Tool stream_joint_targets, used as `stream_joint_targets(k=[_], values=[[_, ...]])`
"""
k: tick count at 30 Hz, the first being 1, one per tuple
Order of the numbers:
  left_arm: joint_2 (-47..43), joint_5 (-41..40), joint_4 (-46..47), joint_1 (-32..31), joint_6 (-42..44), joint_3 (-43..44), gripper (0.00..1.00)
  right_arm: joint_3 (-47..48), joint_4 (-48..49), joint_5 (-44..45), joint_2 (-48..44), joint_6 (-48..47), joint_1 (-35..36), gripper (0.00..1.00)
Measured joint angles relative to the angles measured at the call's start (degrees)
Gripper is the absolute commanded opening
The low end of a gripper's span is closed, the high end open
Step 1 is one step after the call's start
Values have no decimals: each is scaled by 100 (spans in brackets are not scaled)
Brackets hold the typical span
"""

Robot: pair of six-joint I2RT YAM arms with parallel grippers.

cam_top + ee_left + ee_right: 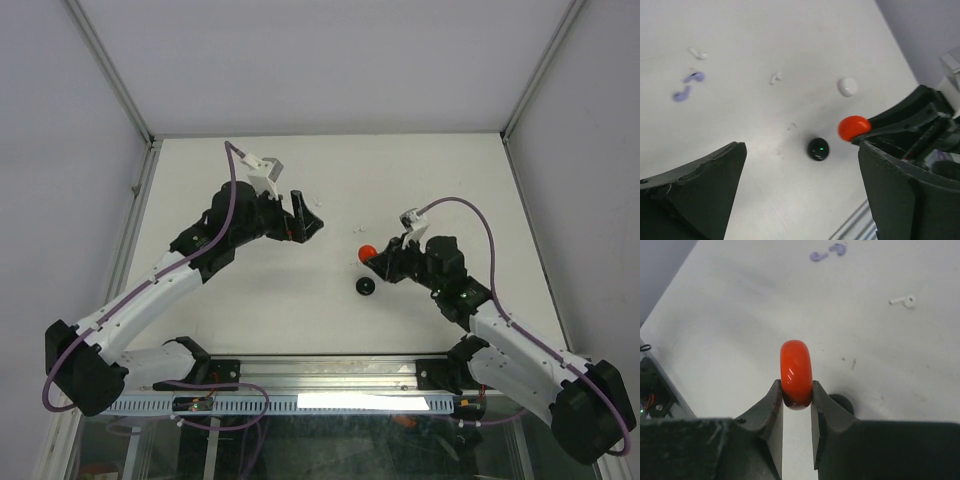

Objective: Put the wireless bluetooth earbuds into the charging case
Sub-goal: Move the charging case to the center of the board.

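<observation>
My right gripper [796,390] is shut on a red round charging case [796,371], held on edge above the table; the case also shows in the top view [368,250] and the left wrist view [854,127]. A black round case [818,149] with a green light lies on the table just below it [366,287]. My left gripper [801,148] is open and empty, off to the left [300,215]. Two lavender earbuds [692,77] [682,94] and two white earbuds [697,53] [775,77] lie loose on the table. A white round case [847,86] lies beyond the red one.
The right wrist view shows the lavender earbuds [827,252] and one white earbud [905,301] far ahead of the held case. The metal rail [330,372] runs along the table's near edge. Enclosure walls stand at both sides.
</observation>
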Motion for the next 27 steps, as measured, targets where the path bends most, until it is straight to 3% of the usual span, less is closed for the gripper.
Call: stream_joint_targets(k=[7,13,22,27], values=[[-221,-1626,-748,44,645,31,99,57,-1117,212,472,494,-796,0],[-352,-2577,-763,46,922,-72,99,70,-1596,221,1110,730,-1080,0],[-356,-2712,-645,197,1003,-398,99,153,-1366,-208,1954,935,-1051,8],[-452,-2699,-529,350,1005,-472,99,275,-1056,-658,2402,1141,-704,14]])
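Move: The right hand holds the red charging case. The black case it heads for lies about 2 cm back and 2 cm to its right, some 14 cm lower. From that black case, the white earbuds lie about 15 cm farther out and 1 cm to the left; the white case is roughly 8 cm farther out and 15 cm to the right. From the left hand, the black case is about 7 cm back, 13 cm right and 23 cm below. The held red case comes against the right side of the black case and pushes it left along the board: the right hand drops about 12 cm, swinging first some 6 cm right, then back left about 4 cm near the bottom. Its wrist tips down some 35 degrees, fingers keeping their grip. The empty left hand, still open, withdraws about 11 cm left and slightly forward. ##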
